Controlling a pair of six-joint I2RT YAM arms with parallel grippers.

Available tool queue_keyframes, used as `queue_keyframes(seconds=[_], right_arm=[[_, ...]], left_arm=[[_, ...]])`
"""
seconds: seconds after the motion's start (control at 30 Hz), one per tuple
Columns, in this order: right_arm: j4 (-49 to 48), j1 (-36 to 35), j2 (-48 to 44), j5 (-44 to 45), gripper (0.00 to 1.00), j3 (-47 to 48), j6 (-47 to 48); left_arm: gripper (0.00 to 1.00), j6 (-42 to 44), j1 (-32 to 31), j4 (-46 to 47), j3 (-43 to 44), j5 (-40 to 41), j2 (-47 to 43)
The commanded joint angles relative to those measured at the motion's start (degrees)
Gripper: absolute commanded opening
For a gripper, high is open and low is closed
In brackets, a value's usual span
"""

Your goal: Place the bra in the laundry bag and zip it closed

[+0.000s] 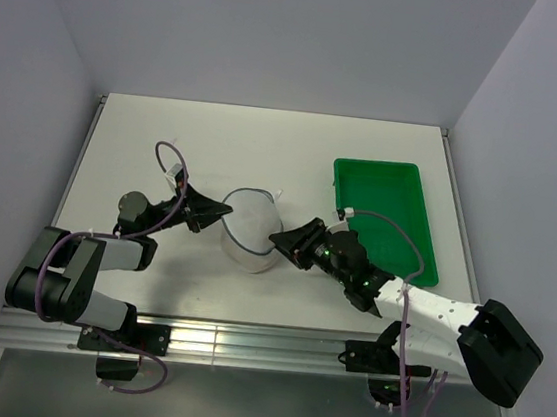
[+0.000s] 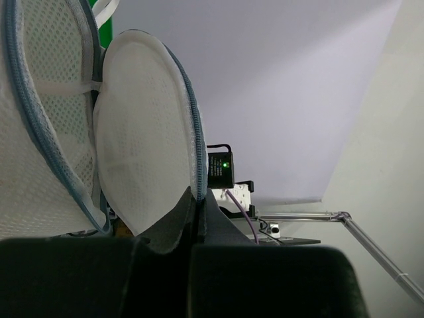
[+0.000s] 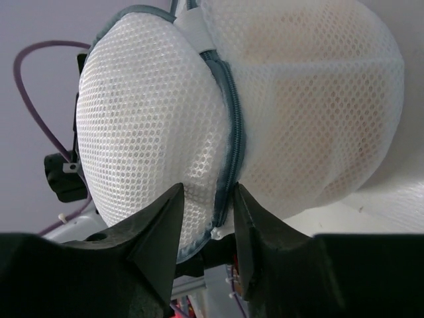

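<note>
The laundry bag (image 1: pixel 248 229), a white mesh pouch with a blue-grey zipper rim, stands on edge mid-table between my two grippers. My left gripper (image 1: pixel 215 213) is shut on its rim; in the left wrist view the jaws (image 2: pixel 197 197) pinch the zipper edge of the mesh (image 2: pixel 142 139). My right gripper (image 1: pixel 277 241) is at the bag's right side. In the right wrist view it (image 3: pixel 207 199) stands partly open, a finger on either side of the zipper seam (image 3: pixel 233 126), a small white tab between them. The bra (image 3: pixel 318 86) shows as a peach tint through the mesh, inside the bag.
A green rectangular tray (image 1: pixel 384 211) lies just right of the bag, behind my right arm. White walls close in the table's back and sides. A purple cable loops above my left wrist (image 1: pixel 169 151).
</note>
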State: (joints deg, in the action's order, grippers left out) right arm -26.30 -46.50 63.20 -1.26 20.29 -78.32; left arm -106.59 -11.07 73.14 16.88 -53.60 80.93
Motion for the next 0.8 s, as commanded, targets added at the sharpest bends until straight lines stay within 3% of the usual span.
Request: queue_keyframes(seconds=[0.0, 0.07, 0.1, 0.27, 0.37, 0.47, 0.5, 0.53, 0.6, 0.63, 0.67, 0.77], right_arm=[[-6.5, -0.4, 1.6, 2.5, 0.42, 1.1, -1.1], [-8.0, -0.5, 2.4, 2.4, 0.39, 1.0, -1.4], [-8.1, -0.6, 2.5, 2.4, 0.31, 1.0, -1.6], [-7.5, -0.6, 1.8, 2.9, 0.14, 0.8, -1.2], [-4.3, -0.6, -0.3, 4.1, 0.01, 1.2, -0.3], [0.5, -0.7, -2.6, 5.6, 0.0, 1.9, 0.6], [1.5, -0.8, -3.2, 6.7, 0.0, 2.2, 0.8], [3.7, -0.8, -4.2, 7.4, 0.0, 2.4, 0.8], [4.9, -0.8, -5.2, 9.4, 0.0, 2.4, 0.2], [6.5, -0.9, -5.7, 10.0, 0.0, 2.5, -0.1], [7.1, -1.0, -5.8, 10.7, 0.0, 2.6, -0.4], [12.1, -1.9, -5.7, 13.9, 0.0, 4.4, -2.7]], left_arm=[[0.0, 0.5, -0.5, 33.7, -0.8, 0.3, -0.5], [0.0, 0.3, -0.5, 33.7, -0.7, 0.3, -0.4], [0.0, 0.2, -0.5, 33.7, -0.7, 0.1, -0.3], [0.0, 0.8, -0.4, 33.5, -0.5, -1.1, 0.5], [0.01, 5.4, -0.3, 27.2, 1.1, -3.9, -0.8], [0.2, 20.2, 0.3, 3.9, 5.9, -5.1, -8.0], [0.28, 34.7, 0.3, -19.8, 8.3, -4.0, -11.0], [0.35, 43.6, 0.3, -34.8, 12.0, -1.7, -13.9], [0.45, 63.0, -1.4, -58.4, 25.0, 10.3, -18.8], [0.53, 65.3, -1.5, -69.3, 28.6, 12.4, -18.9], [0.6, 66.8, -1.6, -72.9, 34.0, 13.8, -18.3], [0.63, 72.5, -4.5, -87.8, 41.6, 26.7, -18.3]])
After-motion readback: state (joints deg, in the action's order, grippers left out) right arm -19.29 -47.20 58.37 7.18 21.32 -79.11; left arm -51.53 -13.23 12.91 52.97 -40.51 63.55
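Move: The zip edge of the laundry bag lies between the right hand's open fingertips, about 1 cm ahead and 1 cm to the left. The bag's middle is roughly 2 cm ahead of that hand, 5 cm left and 5 cm below; the green tray is some 11 cm ahead, 27 cm right and 11 cm lower. From the left hand, still pinching the bag's rim, that same edge lies about 11 cm right, 3 cm back and 7 cm below. Right fingers shut on the zip edge; the left hand then releases the rim, rising about 13 cm and forward. ##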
